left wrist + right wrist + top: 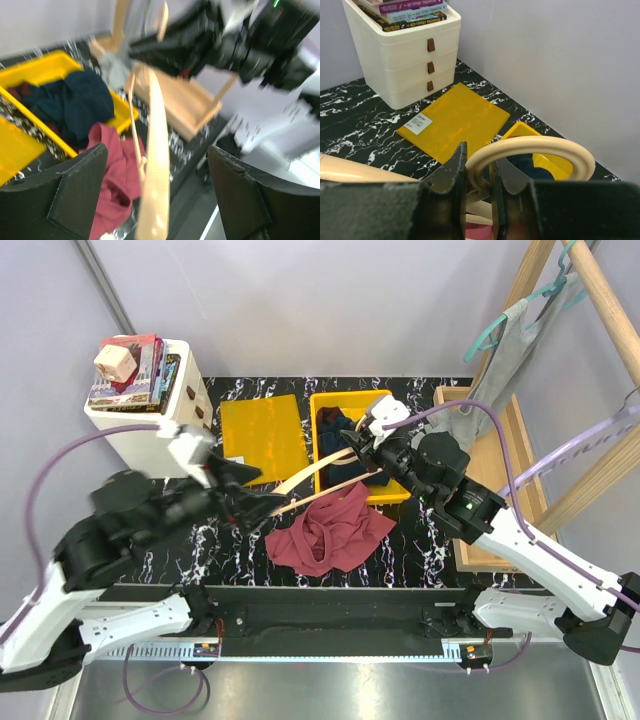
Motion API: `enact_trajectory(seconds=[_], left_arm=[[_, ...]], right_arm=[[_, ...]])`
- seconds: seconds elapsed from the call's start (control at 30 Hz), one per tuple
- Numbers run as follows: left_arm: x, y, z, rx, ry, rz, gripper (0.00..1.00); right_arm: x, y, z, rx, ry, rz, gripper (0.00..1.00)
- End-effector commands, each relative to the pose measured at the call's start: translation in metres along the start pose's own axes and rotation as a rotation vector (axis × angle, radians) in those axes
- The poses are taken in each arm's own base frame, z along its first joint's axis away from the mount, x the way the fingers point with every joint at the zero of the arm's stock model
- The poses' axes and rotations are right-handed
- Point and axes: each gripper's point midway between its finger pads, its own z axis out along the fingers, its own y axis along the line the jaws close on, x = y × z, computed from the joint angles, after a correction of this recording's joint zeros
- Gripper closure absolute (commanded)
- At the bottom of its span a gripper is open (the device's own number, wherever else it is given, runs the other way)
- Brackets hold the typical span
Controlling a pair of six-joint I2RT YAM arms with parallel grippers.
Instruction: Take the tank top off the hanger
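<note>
The wooden hanger hangs above the table between my two arms, its wood bare where it shows. My right gripper is shut on the hanger's curved hook. My left gripper is open, with wide fingers on either side of one hanger arm and not touching it. The maroon tank top lies crumpled on the black marble table, just below the hanger. In the left wrist view the tank top shows beside and under the wood.
A yellow bin holding dark clothes stands behind the hanger, with a flat yellow lid to its left. A white drawer unit with books sits at the back left. A wooden rack with a grey garment stands on the right.
</note>
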Motion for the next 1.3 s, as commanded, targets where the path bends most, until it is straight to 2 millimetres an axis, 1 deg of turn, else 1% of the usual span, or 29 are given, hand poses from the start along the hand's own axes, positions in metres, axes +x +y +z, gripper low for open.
enact_trajectory(seconds=[0.0,0.13,0.2,0.23,0.27,0.3,0.33,0.37,0.4,0.43,0.47,0.5,0.57,0.6,0.63,0.67,0.73,0.77,0.8,0.87,0.9,0.93,0.97,1.0,1.07,1.13,1.17,1.23,1.27], left_arm=[[0.027,-0.012,0.011,0.097,0.119,0.071,0.17],[0.054,0.009,0.023,0.013,0.202,0.098,0.21],[0.065,0.018,0.028,-0.027,0.243,0.105,0.27],[0.07,0.02,0.029,-0.031,0.256,0.106,0.31],[0.07,0.026,0.03,-0.063,0.254,0.111,0.43],[0.07,0.028,0.03,-0.078,0.247,0.107,0.5],[0.068,0.031,0.029,-0.095,0.239,0.104,0.59],[0.065,0.037,0.029,-0.132,0.222,0.104,0.73],[0.063,0.039,0.028,-0.147,0.214,0.099,0.81],[0.061,0.04,0.029,-0.156,0.206,0.098,0.87],[0.058,0.043,0.029,-0.173,0.197,0.101,1.0],[0.056,0.044,0.029,-0.179,0.188,0.099,1.0],[0.049,0.043,0.031,-0.181,0.16,0.102,1.0],[0.046,0.043,0.031,-0.181,0.149,0.101,1.0],[0.04,0.04,0.032,-0.171,0.128,0.099,1.0],[0.038,0.038,0.033,-0.161,0.119,0.098,1.0],[0.031,0.032,0.037,-0.135,0.094,0.099,1.0],[0.032,0.027,0.041,-0.109,0.101,0.098,1.0],[0.03,0.024,0.045,-0.093,0.098,0.1,1.0],[0.028,0.014,0.059,-0.044,0.101,0.101,1.0],[0.023,0.009,0.064,-0.023,0.09,0.102,1.0],[0.016,0.0,0.071,0.019,0.066,0.103,1.0],[0.014,-0.006,0.083,0.043,0.067,0.104,1.0],[0.01,-0.011,0.09,0.065,0.056,0.109,1.0],[-0.007,-0.029,0.113,0.142,0.02,0.124,1.0],[-0.022,-0.044,0.13,0.206,-0.01,0.146,1.0],[-0.033,-0.052,0.148,0.227,-0.023,0.154,1.0],[-0.044,-0.071,0.165,0.307,-0.029,0.162,1.0],[-0.057,-0.081,0.182,0.342,-0.043,0.168,1.0]], right_arm=[[-0.029,-0.018,-0.002,0.075,-0.054,-0.015,1.0],[-0.032,-0.015,-0.004,0.054,-0.065,-0.009,1.0],[-0.033,-0.013,-0.006,0.041,-0.072,-0.004,1.0],[-0.034,-0.013,-0.007,0.04,-0.074,-0.003,1.0],[-0.034,-0.013,-0.008,0.04,-0.076,-0.001,1.0],[-0.036,-0.012,-0.008,0.038,-0.079,0.001,0.96],[-0.037,-0.013,-0.009,0.038,-0.082,0.003,0.91],[-0.036,-0.012,-0.009,0.037,-0.081,0.004,0.82],[-0.038,-0.013,-0.01,0.037,-0.084,0.006,0.68],[-0.04,-0.013,-0.011,0.039,-0.09,0.015,0.61],[-0.041,-0.014,-0.012,0.046,-0.093,0.026,0.53],[-0.047,-0.017,-0.016,0.054,-0.109,0.043,0.38],[-0.058,-0.016,-0.022,0.048,-0.137,0.109,0.25],[-0.069,-0.016,-0.03,0.037,-0.168,0.132,0.2],[-0.076,-0.014,-0.036,0.02,-0.188,0.167,0.1],[-0.085,-0.009,-0.042,-0.011,-0.214,0.186,0.07],[-0.11,-0.014,-0.062,-0.019,-0.283,0.242,0.0],[-0.126,-0.02,-0.078,-0.006,-0.331,0.262,0.0],[-0.122,-0.024,-0.085,0.01,-0.297,0.275,0.0],[-0.149,-0.046,-0.115,0.088,-0.356,0.349,0.0],[-0.15,-0.053,-0.125,0.116,-0.346,0.362,0.0],[-0.164,-0.065,-0.142,0.161,-0.382,0.398,0.0],[-0.174,-0.073,-0.162,0.181,-0.42,0.408,0.0],[-0.179,-0.078,-0.173,0.195,-0.437,0.412,0.0],[-0.196,-0.093,-0.21,0.232,-0.515,0.43,0.0],[-0.206,-0.099,-0.235,0.24,-0.566,0.455,0.01],[-0.211,-0.104,-0.257,0.241,-0.611,0.471,0.02],[-0.215,-0.108,-0.277,0.243,-0.654,0.494,0.02],[-0.217,-0.111,-0.294,0.246,-0.686,0.508,0.02]])
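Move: The near end of the wooden hanger lies about 7 cm below the left hand's open fingers, some 2 cm to the right and 1 cm ahead. From the right hand, which still holds the hanger at its neck, that end is roughly 11 cm back, 11 cm to the left and 5 cm down. The maroon tank top, already off, lies about 38 cm below the left hand, 8 cm ahead and 9 cm right; the yellow bin's middle is at the same depth, some 28 cm ahead and 17 cm right. The left hand sinks about 8 cm onto the hanger's free end with open fingers, rolling some 15 degrees so its left side rises, and pinches the wood while the right hand holds the neck nearly still. The right hand then opens wide, lets go and backs off up, right and back by about 20 cm each way, as the left carries the hanger about 10 cm to the right, with some forward and up, over the bin. ##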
